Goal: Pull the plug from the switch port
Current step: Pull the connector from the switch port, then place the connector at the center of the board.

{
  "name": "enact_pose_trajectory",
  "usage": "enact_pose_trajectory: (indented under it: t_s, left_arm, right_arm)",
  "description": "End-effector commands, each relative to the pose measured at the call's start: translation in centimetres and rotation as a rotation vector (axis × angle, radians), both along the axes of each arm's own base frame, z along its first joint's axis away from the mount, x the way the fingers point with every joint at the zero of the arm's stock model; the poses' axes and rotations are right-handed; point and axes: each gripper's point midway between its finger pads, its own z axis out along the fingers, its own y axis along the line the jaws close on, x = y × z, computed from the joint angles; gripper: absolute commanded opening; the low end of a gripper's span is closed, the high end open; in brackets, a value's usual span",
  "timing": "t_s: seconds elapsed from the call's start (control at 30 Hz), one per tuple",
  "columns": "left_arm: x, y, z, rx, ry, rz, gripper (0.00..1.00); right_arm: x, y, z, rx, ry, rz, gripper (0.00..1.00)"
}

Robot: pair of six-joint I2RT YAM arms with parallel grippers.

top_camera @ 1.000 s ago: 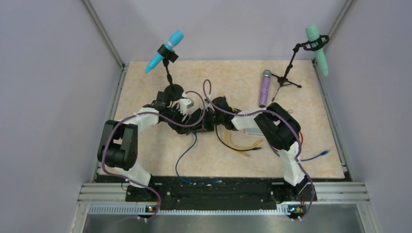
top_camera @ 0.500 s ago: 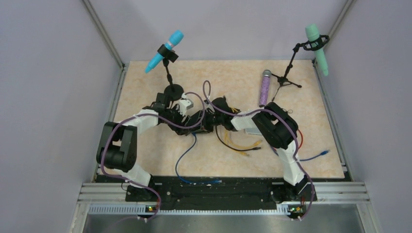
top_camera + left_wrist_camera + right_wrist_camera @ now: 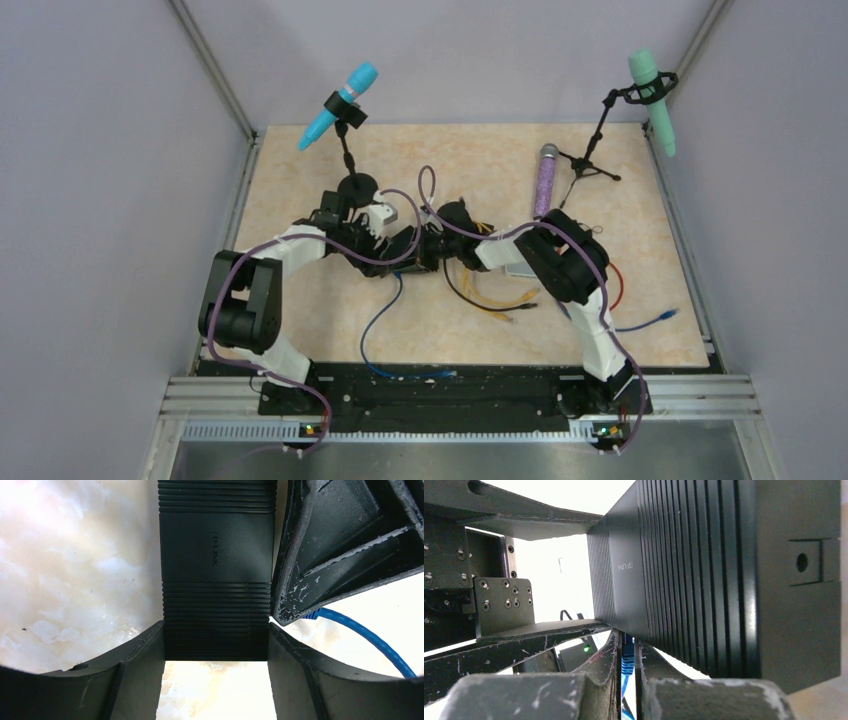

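The switch (image 3: 217, 565) is a flat black ribbed box lying on the marbled table. My left gripper (image 3: 216, 630) is shut on its near end, one finger against each long side. A blue plug (image 3: 627, 659) sits in a port on the switch's (image 3: 684, 580) edge, and my right gripper (image 3: 626, 647) is shut on it. The plug's blue cable (image 3: 367, 640) trails away past the right gripper's finger (image 3: 340, 545). In the top view both grippers meet at mid-table, left (image 3: 405, 246) and right (image 3: 432, 250), and hide most of the switch.
A blue microphone (image 3: 340, 105) on a stand is at the back left, a green one (image 3: 652, 100) at the back right. A purple microphone (image 3: 545, 182) lies flat. Loose yellow cables (image 3: 500, 300), a red cable (image 3: 615, 285) and another blue cable (image 3: 655, 320) lie near the right arm.
The right arm's elbow has shifted slightly. Both grippers stay where they were at the switch.
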Motion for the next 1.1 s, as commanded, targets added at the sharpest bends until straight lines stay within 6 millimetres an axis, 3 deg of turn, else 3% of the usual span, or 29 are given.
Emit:
enact_pose_trajectory:
  t_s: [0.0, 0.23, 0.4, 0.53, 0.67, 0.7, 0.77, 0.8, 1.07]
  left_arm:
    - [-1.1, -0.7, -0.5, -0.01, 0.057, 0.003, 0.04]
    - [0.5, 1.3, -1.8, 0.084, 0.044, 0.13, 0.02]
    - [1.3, 1.9, -1.9, 0.098, 0.032, 0.172, 0.02]
    - [1.1, 1.6, -1.8, 0.09, 0.04, 0.14, 0.06]
    - [0.2, 1.1, -1.9, 0.065, 0.08, 0.11, 0.31]
    - [0.2, 0.9, -1.8, 0.054, 0.08, 0.108, 0.42]
    - [0.2, 0.5, -1.5, 0.028, 0.074, 0.107, 0.76]
    - [0.4, 0.3, -1.2, 0.015, 0.058, 0.106, 0.86]
    - [1.9, -0.9, 2.9, -0.093, -0.093, 0.12, 0.99]
  right_arm:
    - [-0.3, -0.5, 0.7, -0.023, -0.028, 0.023, 0.0]
    - [-3.8, -2.5, 2.8, -0.02, -0.096, 0.156, 0.0]
    - [-6.9, -3.9, 3.2, -0.031, -0.092, 0.217, 0.0]
    - [-8.1, -4.8, 4.1, -0.027, -0.111, 0.216, 0.0]
    - [-7.4, -5.4, 8.5, -0.012, -0.269, 0.199, 0.0]
    - [-7.1, -5.5, 9.9, -0.003, -0.315, 0.186, 0.0]
    - [-6.7, -5.9, 12.6, 0.017, -0.406, 0.15, 0.0]
    - [-6.5, -6.2, 14.0, 0.023, -0.452, 0.131, 0.0]
    - [-6.2, -10.1, 23.8, 0.09, -0.739, -0.066, 0.0]
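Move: The right fingers already pinch the blue plug at the switch's near-side port, and the switch's middle is about 5 cm ahead of them and 1 cm right. For the left hand, whose fingers straddle the switch's left end, that plug is some 4 cm back and 5 cm right, a little lower. From the right hand, the microphone stand's base is about 18 cm ahead and 9 cm left, and the middle of the loose black cable some 19 cm right and 6 cm back, both slightly lower. Keeping its pinch on the blue plug, the right hand draws it back and rightward out of the port, about 8 cm back, then lifts it steeply, ending some 20 cm higher and rolled roughly 30 degrees. The left hand steadies the switch, easing about 1.5 cm forward during the pull, then spreads its fingers nearly wide open. ##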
